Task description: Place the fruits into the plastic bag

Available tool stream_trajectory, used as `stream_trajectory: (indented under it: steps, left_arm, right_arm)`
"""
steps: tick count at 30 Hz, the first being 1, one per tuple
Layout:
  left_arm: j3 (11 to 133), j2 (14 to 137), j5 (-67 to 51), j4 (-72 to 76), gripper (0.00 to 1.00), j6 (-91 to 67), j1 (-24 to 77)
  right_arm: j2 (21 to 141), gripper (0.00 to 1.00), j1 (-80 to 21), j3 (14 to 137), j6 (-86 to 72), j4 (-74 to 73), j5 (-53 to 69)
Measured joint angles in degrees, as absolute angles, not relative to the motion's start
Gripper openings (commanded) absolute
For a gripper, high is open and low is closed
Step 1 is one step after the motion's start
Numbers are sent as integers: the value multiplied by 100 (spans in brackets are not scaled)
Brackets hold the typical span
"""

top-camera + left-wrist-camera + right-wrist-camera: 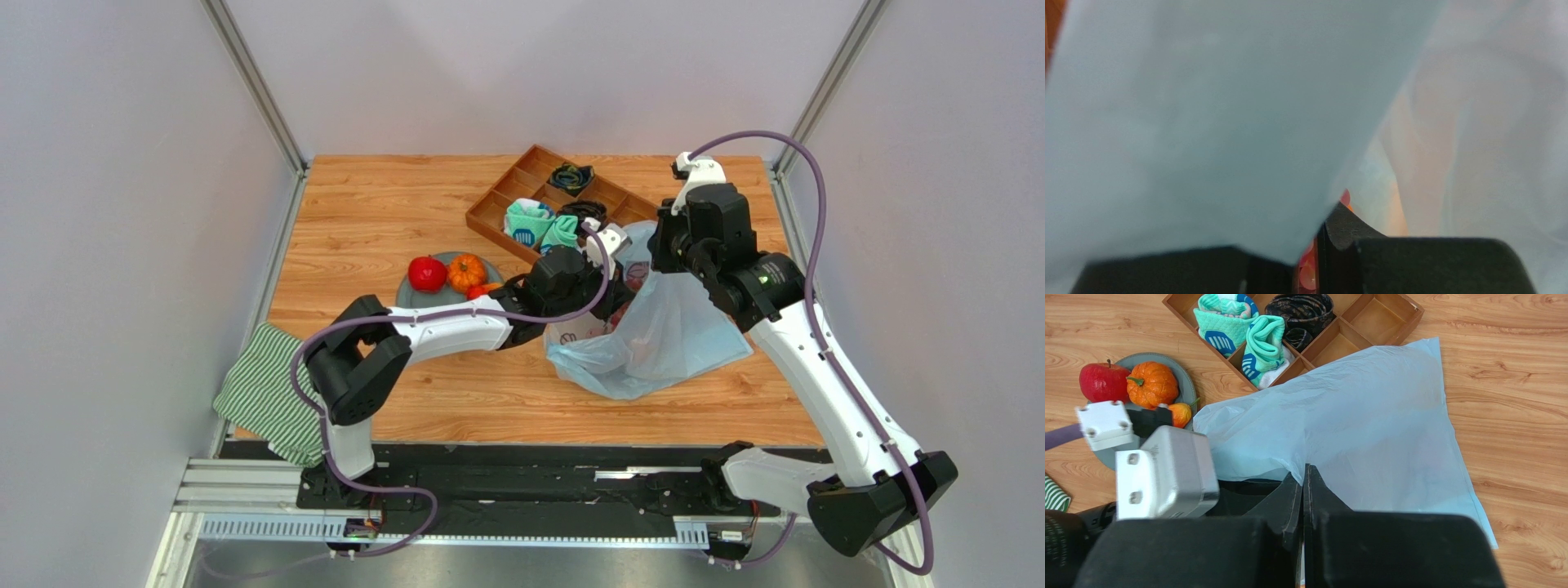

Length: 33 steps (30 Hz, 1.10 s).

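The light-blue plastic bag (669,337) lies on the table with its mouth lifted. My right gripper (1303,473) is shut on the bag's upper edge (1352,416) and holds it up (656,261). My left gripper (597,298) reaches into the bag's mouth. In the left wrist view, bag film covers most of the frame, and a glossy red fruit (1309,272) with small round lobes shows through the narrow gap between the left gripper's fingers. On the grey plate (1187,386) sit a red apple (1104,381), a ribbed orange fruit (1152,384) and a small red-orange fruit (1180,414).
A wooden compartment tray (497,211) holding teal cloth items (1260,346) and dark bundles stands just behind the bag. A green-striped cloth (264,392) hangs over the table's near left edge. The left arm's silver wrist block (1165,471) sits close to my right fingers.
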<state>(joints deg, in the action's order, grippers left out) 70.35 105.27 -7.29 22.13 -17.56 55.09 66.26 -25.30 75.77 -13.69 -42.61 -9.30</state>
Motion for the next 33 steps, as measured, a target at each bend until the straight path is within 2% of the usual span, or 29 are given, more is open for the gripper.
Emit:
stream_trajectory:
  steps: [2, 3, 5, 6, 9, 22, 33]
  left_arm:
    - [7035, 10606, -696, 2093, 26, -1750, 5509]
    - [7035, 10619, -694, 2060, 39, -1739, 5509]
    - [7035, 10619, -692, 2034, 55, -1723, 5509]
    - [7035, 10619, -694, 2049, 67, -1688, 5509]
    - [7015, 10617, -685, 2108, 75, -1662, 5509]
    - [6458, 10245, -676, 2716, 78, -1651, 5509]
    - [4307, 8676, -60, 4554, 79, -1498, 5505]
  right_arm:
    - [6626, 0, -2530, 7577, -1369, -4261, -930]
    - [6626, 0, -2530, 7577, -1369, -4261, -930]
    - [6624, 0, -2530, 7577, -1369, -4261, -930]
    - [6626, 0, -2530, 7577, -1369, -4261, -930]
    - [6626, 0, -2530, 7577, -1369, -4261, -930]
    - [6626, 0, -2530, 7577, -1369, -4261, -945]
    - [6626, 0, -2530, 7577, -1369, -4261, -950]
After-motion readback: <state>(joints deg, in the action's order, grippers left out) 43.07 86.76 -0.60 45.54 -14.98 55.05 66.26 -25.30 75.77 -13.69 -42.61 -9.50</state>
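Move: The left hand, still pinching the grapes, is already inside the mouth of the plastic bag, whose middle lies about 6 cm to its right, 1 cm ahead and some 8 cm lower. The plate is roughly 28 cm to its left, 6 cm ahead and 17 cm down; the wooden tray is about 21 cm ahead, 8 cm left and 16 cm below. For the right hand, holding the bag's rim, the bag's middle is about 18 cm below, 1 cm back and level sideways. Inside the bag the left hand sinks a further 1.5 cm or so and spreads its fingers wide to let go of the grapes, then backs out of the mouth, mostly to its left by about 8 cm while rising some 5 cm from its low point and easing slightly back, its fingertips tipping up roughly 15 degrees. The right hand stays put all the while with its fingers shut on the rim, keeping the bag held up and open. ##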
